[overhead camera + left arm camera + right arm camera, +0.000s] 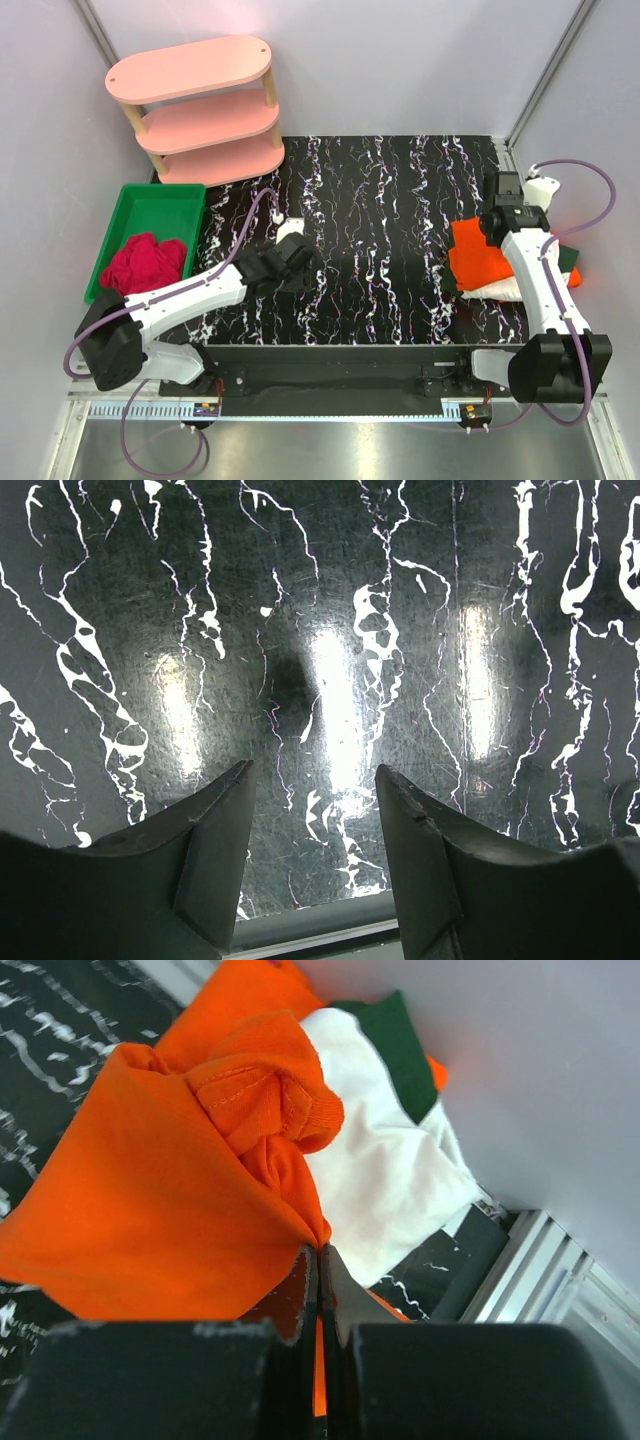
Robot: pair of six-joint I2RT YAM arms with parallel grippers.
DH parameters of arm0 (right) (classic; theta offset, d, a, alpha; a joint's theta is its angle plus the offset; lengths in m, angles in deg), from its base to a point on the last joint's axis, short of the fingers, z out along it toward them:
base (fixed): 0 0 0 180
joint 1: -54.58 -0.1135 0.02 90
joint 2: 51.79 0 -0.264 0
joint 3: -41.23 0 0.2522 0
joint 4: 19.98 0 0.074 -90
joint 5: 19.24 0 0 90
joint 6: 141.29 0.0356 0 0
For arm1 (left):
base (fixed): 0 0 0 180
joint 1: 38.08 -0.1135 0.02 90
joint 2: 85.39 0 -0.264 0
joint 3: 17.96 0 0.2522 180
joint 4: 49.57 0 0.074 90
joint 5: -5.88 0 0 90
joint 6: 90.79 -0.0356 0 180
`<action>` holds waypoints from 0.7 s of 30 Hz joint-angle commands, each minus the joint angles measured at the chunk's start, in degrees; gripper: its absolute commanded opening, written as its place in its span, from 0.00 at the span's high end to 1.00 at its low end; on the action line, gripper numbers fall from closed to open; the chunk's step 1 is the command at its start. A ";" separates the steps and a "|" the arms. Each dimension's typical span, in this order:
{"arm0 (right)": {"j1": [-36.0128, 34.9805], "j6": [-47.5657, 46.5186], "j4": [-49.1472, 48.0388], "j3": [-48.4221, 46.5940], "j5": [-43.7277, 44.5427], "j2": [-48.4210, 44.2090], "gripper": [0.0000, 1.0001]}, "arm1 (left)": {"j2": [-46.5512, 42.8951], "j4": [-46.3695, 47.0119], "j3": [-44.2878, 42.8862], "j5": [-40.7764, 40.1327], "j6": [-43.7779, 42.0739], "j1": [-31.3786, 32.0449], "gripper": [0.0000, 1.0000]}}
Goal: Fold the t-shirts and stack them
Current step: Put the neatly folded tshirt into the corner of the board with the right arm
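At the table's right edge lies a pile of t-shirts. On top is a bright orange t-shirt [476, 258] [140, 1210], bunched into folds. Under it a white t-shirt [500, 291] [390, 1180] sticks out, and a dark green t-shirt [567, 259] [395, 1040] shows at the far side. My right gripper [497, 228] [320, 1252] is shut on a pinch of the orange t-shirt's cloth. My left gripper [300, 262] [312, 780] hangs open over the bare black marbled table [330, 630] left of centre, with nothing between its fingers.
A green bin [150, 205] with a crumpled red cloth [145, 262] stands at the left edge. A pink three-tier shelf [200, 105] stands at the back left. The grey wall [540, 1080] runs close beside the pile on the right.
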 commanded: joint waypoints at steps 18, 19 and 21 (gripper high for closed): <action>14.39 6.69 1.11 -3.17 3.38 6.71 1.00 | -3.13 2.07 1.12 2.02 -4.80 -0.75 0.43; 15.10 7.13 1.11 -2.91 2.85 7.15 1.00 | -3.22 1.98 1.03 2.19 -4.89 -0.83 0.42; 16.33 7.74 1.11 -2.90 1.54 7.94 1.00 | -3.22 1.90 0.95 2.63 -5.15 -1.01 0.42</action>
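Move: The right hand already holds the folded orange t-shirt by an edge over the stack in the corner; the middle of the stack lies roughly 18 cm below this hand, about 4 cm back and 4 cm left. The stack's green corner by the wall is some 8 cm right and 3 cm back, and an orange edge of the stack peeks out about 4 cm ahead and 2 cm left. From the idle left hand the stack is some 50 cm right, 1 cm ahead and 8 cm lower. With its fingers still shut on the edge of the folded orange t-shirt, the right hand carries it about 6 cm right over the stack towards the green corner and the side wall, easing back a little the whole way. After a level start it also sinks some 3 cm, while the hand turns about 15 degrees clockwise and keeps pointing to the right and down, drawing the hanging part of the shirt across the stack. ##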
